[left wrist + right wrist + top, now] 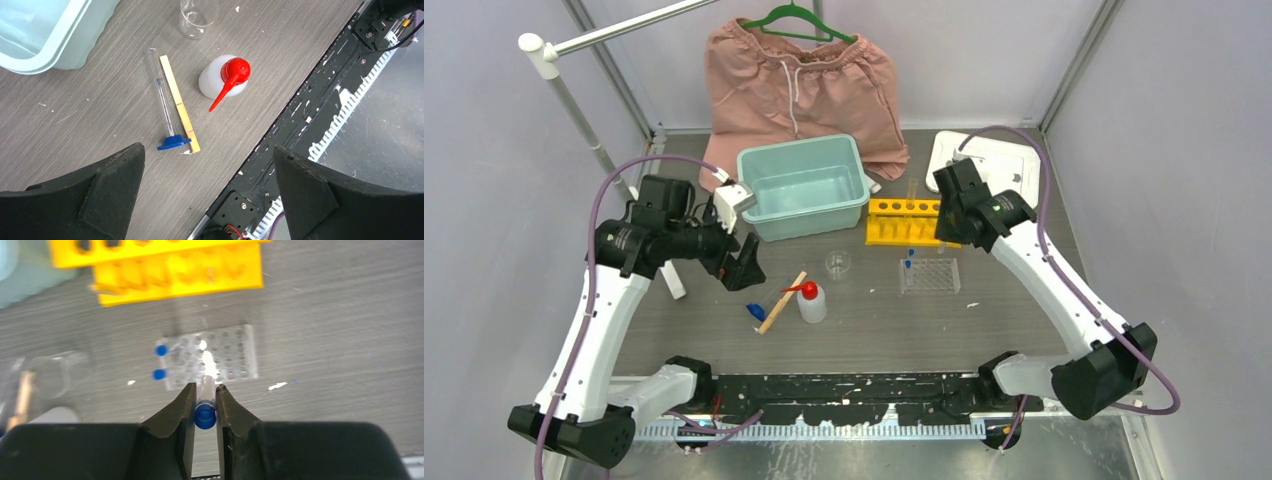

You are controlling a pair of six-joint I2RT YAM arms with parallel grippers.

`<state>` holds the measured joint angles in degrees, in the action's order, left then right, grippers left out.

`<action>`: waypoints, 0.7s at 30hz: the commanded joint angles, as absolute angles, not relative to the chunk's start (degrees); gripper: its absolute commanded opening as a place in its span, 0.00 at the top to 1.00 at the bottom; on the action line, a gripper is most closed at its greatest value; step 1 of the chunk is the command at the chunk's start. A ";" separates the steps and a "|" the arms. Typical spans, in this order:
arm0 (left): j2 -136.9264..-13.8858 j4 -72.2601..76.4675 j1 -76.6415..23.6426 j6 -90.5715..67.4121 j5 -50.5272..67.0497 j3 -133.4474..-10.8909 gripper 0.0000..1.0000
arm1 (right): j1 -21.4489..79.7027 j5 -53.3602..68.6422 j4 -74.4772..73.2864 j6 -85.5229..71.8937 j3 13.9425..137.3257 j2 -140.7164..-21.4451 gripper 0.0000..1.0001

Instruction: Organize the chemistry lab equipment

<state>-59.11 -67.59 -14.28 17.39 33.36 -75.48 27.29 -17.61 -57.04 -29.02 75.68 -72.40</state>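
My right gripper [205, 388] is shut on a small clear blue-capped tube [205, 413], held over the near edge of the clear rack [215, 357]. Two blue-capped tubes [160, 362] stand at that rack's left side. The yellow rack [175, 270] lies beyond it. My left gripper [207, 150] hangs wide open and empty above the table. Beyond its fingers lie a long clear tube [159, 90] with a blue piece [173, 142] at its end, the wooden stick [179, 102], the white red-nozzled squeeze bottle [220, 80] and the tiny beaker [197, 17].
The teal bin [804, 187] stands at the back centre, with pink shorts [799, 90] on a green hanger behind it. A white lid [999, 165] lies at the back right. The black mounting rail [844, 395] runs along the table's near edge.
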 commanded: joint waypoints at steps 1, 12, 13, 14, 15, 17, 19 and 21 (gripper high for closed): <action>-59.74 -66.27 -14.33 16.07 32.67 -76.14 0.00 | 25.51 -24.33 -50.78 -30.15 69.50 -72.67 0.99; -58.95 -66.29 -14.33 15.91 32.12 -76.23 0.00 | 25.13 -24.62 -42.88 -32.32 63.42 -78.59 0.99; -58.89 -66.21 -14.33 15.85 32.13 -76.14 0.00 | 25.07 -24.61 -42.39 -32.42 62.99 -78.71 0.99; -58.81 -66.18 -14.33 15.88 32.15 -76.12 0.00 | 25.06 -24.46 -42.06 -32.63 62.67 -78.81 0.99; -58.73 -66.12 -14.33 15.85 32.24 -76.04 0.00 | 25.09 -24.29 -41.69 -32.77 62.34 -78.98 0.99; -58.71 -66.04 -14.33 15.91 32.34 -75.99 0.00 | 25.05 -24.09 -41.09 -32.83 61.83 -79.45 0.99; -58.87 -66.07 -14.33 15.91 32.25 -76.18 0.00 | 25.05 -23.85 -40.85 -32.86 61.70 -80.21 0.99; -58.95 -66.20 -14.37 15.92 32.06 -76.42 0.00 | 25.06 -23.29 -40.49 -33.02 61.55 -80.92 0.99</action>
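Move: The right hand holds a blue-capped tube high over the well plate; the plate's middle lies about 2 cm ahead, 2 cm to the right and some 18 cm below. Two blue-capped tubes stand at its left end, 5 cm left of its middle. The yellow rack is 10 cm beyond the plate and 3 cm farther left; the beaker is about 4 cm ahead and 17 cm left of the right hand. From the left hand the plate is roughly 9 cm ahead and 34 cm right. The right hand, fingers still shut on the blue-capped tube, sinks about 10 cm towards the well plate, fast at first and slower lower down, sliding some 2 cm to the right at the start. Once over the plate it eases about 2 cm forward while the wrist tips some 10 degrees, the fingers pointing a little more steeply down, which brings the tube close over the holes right of the two standing tubes; whether its lower end touches the plate can't be seen. ##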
